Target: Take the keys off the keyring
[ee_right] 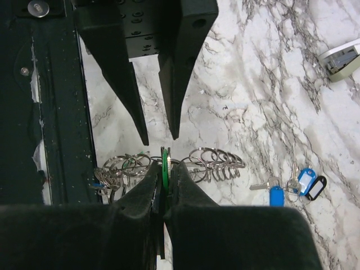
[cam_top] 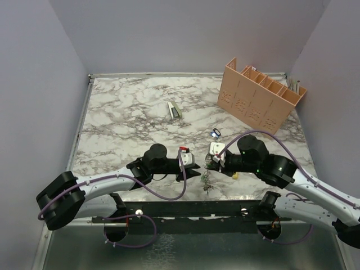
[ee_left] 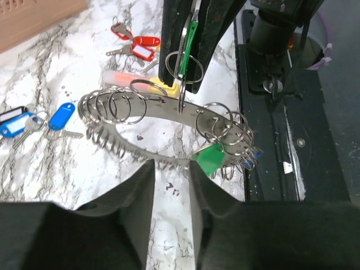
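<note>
The keyring (ee_left: 169,102) is a wide grey metal band threaded with many small split rings, hanging well above the marble in front of my left gripper (ee_left: 171,166). That gripper is open, its tips on either side of the band's near edge and not gripping it. My right gripper (ee_right: 165,169) is shut on a green-headed key (ee_right: 165,160) whose small ring hooks onto the band. A second green key (ee_left: 211,158) hangs on the keyring's right side. In the top view both grippers meet near the table's front edge, with the keyring (cam_top: 207,181) below them.
Loose blue-tagged keys (ee_left: 61,115) lie left of the keyring. A red-tagged bunch (ee_left: 140,48) and a yellow-orange tube (ee_left: 132,81) lie beyond it. An orange slotted rack (cam_top: 259,95) stands at the back right, with a small stapler (cam_top: 174,109) mid-table. The black base rail (ee_left: 292,140) is close on the right.
</note>
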You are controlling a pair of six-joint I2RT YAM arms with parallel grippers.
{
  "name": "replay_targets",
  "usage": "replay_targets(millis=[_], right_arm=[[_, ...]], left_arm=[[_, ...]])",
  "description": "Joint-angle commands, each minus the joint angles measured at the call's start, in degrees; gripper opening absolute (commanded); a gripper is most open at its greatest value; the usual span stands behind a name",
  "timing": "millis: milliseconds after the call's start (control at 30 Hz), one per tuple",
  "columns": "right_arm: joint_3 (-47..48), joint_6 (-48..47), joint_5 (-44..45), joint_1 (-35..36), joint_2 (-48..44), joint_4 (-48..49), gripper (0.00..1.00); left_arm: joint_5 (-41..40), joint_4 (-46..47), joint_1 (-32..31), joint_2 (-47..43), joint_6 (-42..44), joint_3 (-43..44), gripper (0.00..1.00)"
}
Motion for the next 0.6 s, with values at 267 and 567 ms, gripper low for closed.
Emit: replay_targets(millis=[267, 567], right_arm=[[0.1, 2.7, 2.6, -0.2, 2.1, 2.6, 0.01], [-0.2, 3.0, 1.3, -0.2, 4.0, 3.2, 0.01]], left_arm=[[-4.2, 0.5, -0.1, -5.9, 1.0, -3.5, 0.45], [-3.3, 5.4, -0.1, -7.4, -0.5, -4.5, 0.48]])
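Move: The keyring, a big toothed metal loop, hangs from the green tag pinched by the right hand. Its middle is roughly 3 cm right of, 1 cm back from and 3 cm below the left fingertips; from the right hand it is 5 cm down, 1 cm back and 1 cm left. The lower green tag hangs 2 cm back, 2 cm right and 2 cm below the left hand. Blue-tagged keys lie on the table about 16 cm ahead, 8 cm right and 14 cm below it. The left hand, its fingers already parted, spreads them about twice as wide beside the keyring, dipping slightly at first and then easing some 1.5 cm to the left and rising to finish about 1 cm higher, away from the loop. Meanwhile the right hand keeps its pinch on the green tag and lowers it, with the keyring hanging beneath, by about 2 cm. ##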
